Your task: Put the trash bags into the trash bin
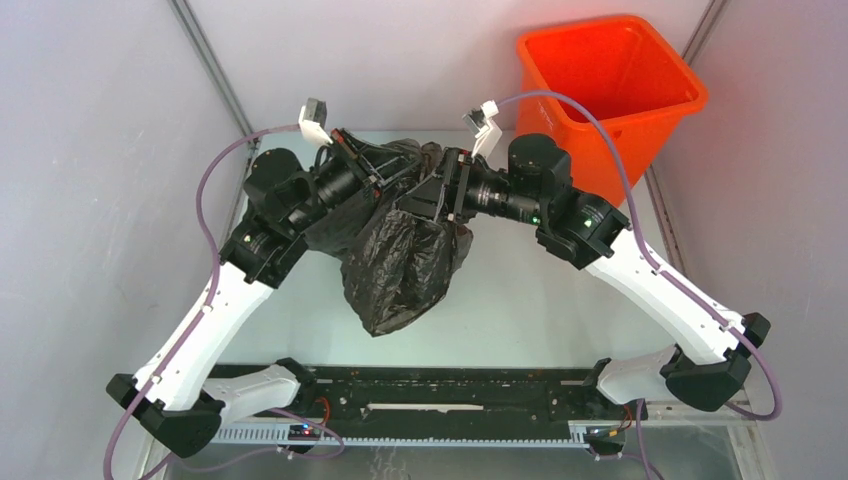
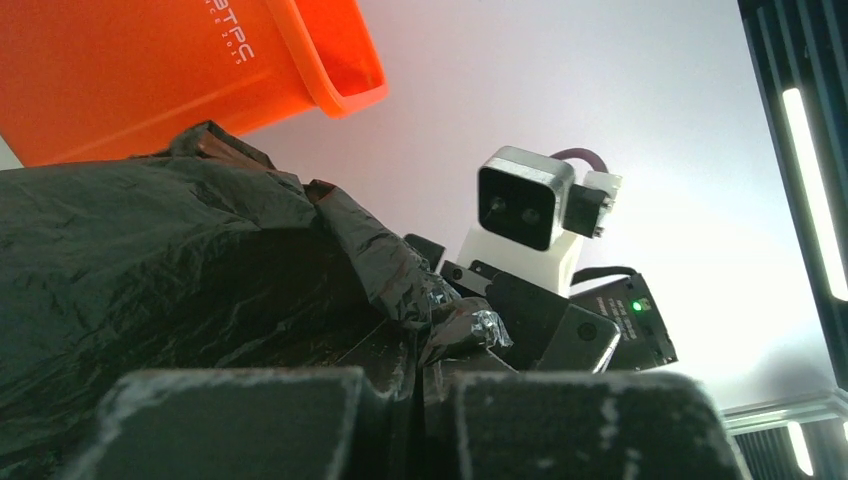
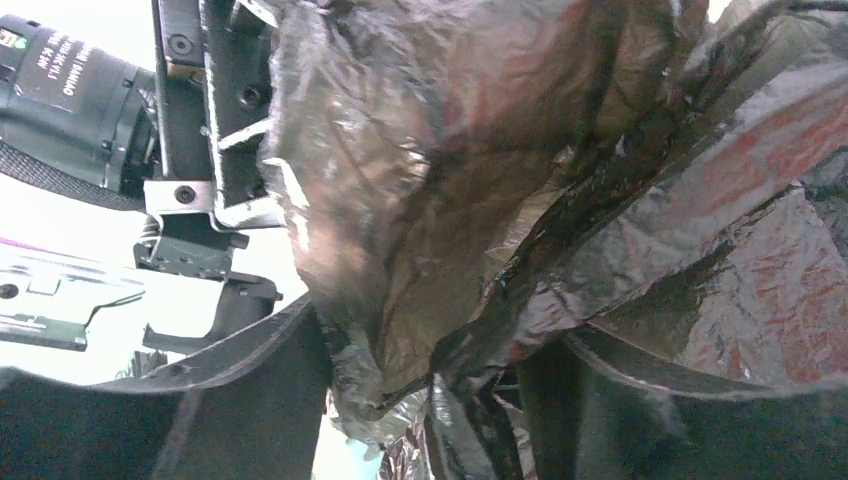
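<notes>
The black trash bag (image 1: 400, 265) hangs in the air between my two arms, crumpled, its lower end drooping toward the table. My left gripper (image 1: 375, 165) is shut on its upper left part; in the left wrist view the fingers (image 2: 418, 420) pinch a fold of the bag (image 2: 150, 260). My right gripper (image 1: 440, 185) is shut on the upper right part; in the right wrist view a bunch of the bag (image 3: 480, 180) fills the gap between its fingers (image 3: 425, 400). The orange trash bin (image 1: 605, 85) stands at the far right, apart from the bag; it also shows in the left wrist view (image 2: 150, 70).
Grey walls close in the table on the left, back and right. The right arm's wrist camera (image 2: 528, 205) faces my left gripper at close range. The left gripper's body (image 3: 200, 130) shows at the left of the right wrist view. The arm bases stand along the near edge (image 1: 420, 400).
</notes>
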`<act>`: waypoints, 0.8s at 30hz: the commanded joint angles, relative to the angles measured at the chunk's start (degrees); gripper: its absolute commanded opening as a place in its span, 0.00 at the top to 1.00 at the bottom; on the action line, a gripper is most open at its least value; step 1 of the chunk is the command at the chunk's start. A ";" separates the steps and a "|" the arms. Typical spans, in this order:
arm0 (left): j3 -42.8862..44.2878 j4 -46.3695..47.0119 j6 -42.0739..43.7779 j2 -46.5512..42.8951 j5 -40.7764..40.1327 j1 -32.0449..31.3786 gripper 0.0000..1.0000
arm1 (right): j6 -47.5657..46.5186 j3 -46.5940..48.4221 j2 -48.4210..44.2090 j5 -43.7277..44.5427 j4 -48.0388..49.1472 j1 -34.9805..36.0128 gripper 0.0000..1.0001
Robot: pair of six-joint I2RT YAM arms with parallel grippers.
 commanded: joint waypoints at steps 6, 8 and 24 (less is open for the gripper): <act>2.75 -0.76 4.70 0.17 2.30 0.23 0.59 | -5.86 8.34 1.71 17.38 -11.46 2.88 1.00; 3.85 -3.17 8.79 -1.03 1.77 0.59 0.30 | -6.57 7.14 -0.16 20.15 -13.58 1.46 1.00; -0.35 -14.96 25.92 -19.32 -6.28 7.19 0.01 | 9.25 31.37 1.03 -4.63 -14.46 -26.52 1.00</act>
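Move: The trash bag's gathered rim sits between the right hand's part-open fingers, practically at its hand point, with the bag body hanging about 12 cm below. The orange bin's middle is some 18 cm farther out, 26 cm to the right and 25 cm below the right hand. The left hand still pinches the bag; the gathered rim lies about 2 cm back and 3 cm right of it, roughly 2 cm lower. The bag's bunched rim is pinched by the right fingers as they shut, then the left fingers open wide, let go, and draw about 10 cm left and back, ending slightly higher. Keeping its pinch, the right hand carries the bag some 13 cm right towards the bin, also forward, dipping a little before rising about 8 cm, and turns roughly 25 degrees clockwise. ##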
